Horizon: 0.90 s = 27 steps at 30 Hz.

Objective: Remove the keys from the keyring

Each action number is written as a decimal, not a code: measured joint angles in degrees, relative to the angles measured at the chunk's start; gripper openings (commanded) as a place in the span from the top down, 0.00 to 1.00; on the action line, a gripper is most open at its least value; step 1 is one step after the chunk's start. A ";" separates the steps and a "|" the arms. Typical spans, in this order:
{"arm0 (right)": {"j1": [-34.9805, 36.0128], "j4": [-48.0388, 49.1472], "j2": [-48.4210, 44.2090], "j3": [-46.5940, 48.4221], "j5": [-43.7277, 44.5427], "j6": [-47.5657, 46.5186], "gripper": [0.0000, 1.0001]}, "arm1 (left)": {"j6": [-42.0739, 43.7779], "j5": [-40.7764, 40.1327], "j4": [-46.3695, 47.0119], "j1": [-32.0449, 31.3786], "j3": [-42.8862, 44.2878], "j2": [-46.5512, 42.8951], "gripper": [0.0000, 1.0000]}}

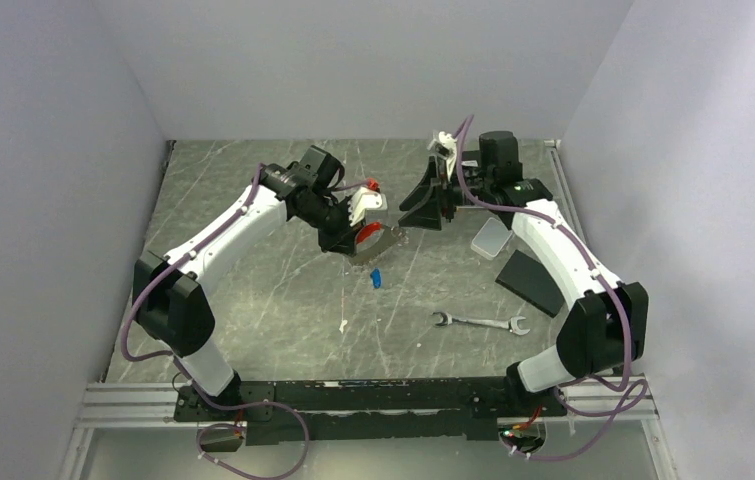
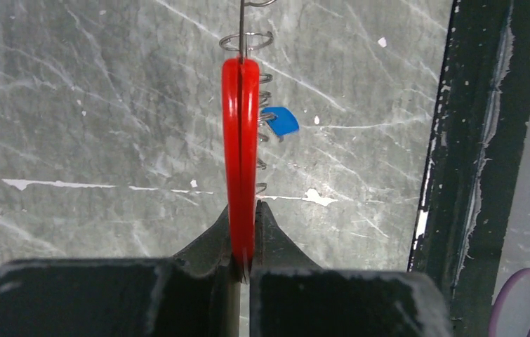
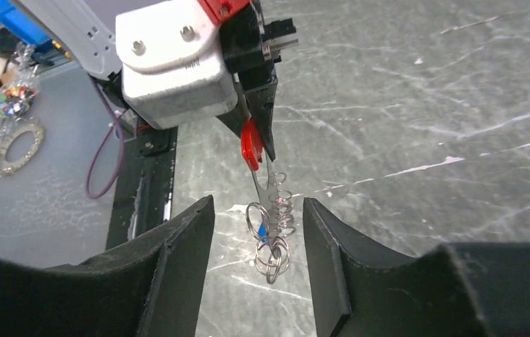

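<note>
My left gripper point(image 2: 243, 210) is shut on the red tag point(image 2: 241, 140) of the keyring point(image 3: 270, 242) and holds it up above the table. Below the tag hang a flat silvery strip, a wire coil and several linked rings point(image 3: 274, 254). In the right wrist view my right gripper point(image 3: 258, 203) is open, a finger on each side of the hanging rings, touching none of them. A blue-headed key point(image 1: 376, 277) hangs from the keyring's rings, above the table, and also shows in the left wrist view point(image 2: 284, 121).
A silver wrench point(image 1: 480, 322) lies on the table at the front right. A white box point(image 1: 491, 238) and a black slab point(image 1: 531, 282) sit under the right arm. A tiny pale piece point(image 1: 343, 325) lies left of the wrench, too small to identify.
</note>
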 measured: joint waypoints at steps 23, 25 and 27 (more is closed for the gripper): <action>7.89 6.91 3.58 -3.91 0.04 6.86 0.75 | 0.02 5.77 -1.57 0.00 0.63 0.04 1.00; 8.26 7.74 3.76 -4.09 0.13 7.43 0.92 | 0.00 5.99 -1.57 0.00 0.63 0.04 0.99; 8.46 8.26 3.93 -4.13 -0.04 8.46 1.00 | -0.39 6.08 -1.57 0.17 0.63 0.04 0.85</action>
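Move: The outer end of the red piece, which the left fingers already pinch, faces the open right fingers. The red piece's middle is about 7 cm left of the right hand, 2 cm back and 4 cm lower. Its metal strip with rings hangs some 3 cm back, 4 cm left and 7 cm below that hand, and the blue key about 7 cm back, 6 cm left and 13 cm down. From the left hand the red piece's middle lies some 4 cm right, 2 cm forward and about 1 cm lower. Down first and a little back, then leftward, the right hand comes about 5 cm left and 3 cm lower to the outer end of the red piece, its fingers closing from half open to nearly shut around that end. The left hand keeps its pinch on the other end, easing back about 1.5 cm and slightly up. ##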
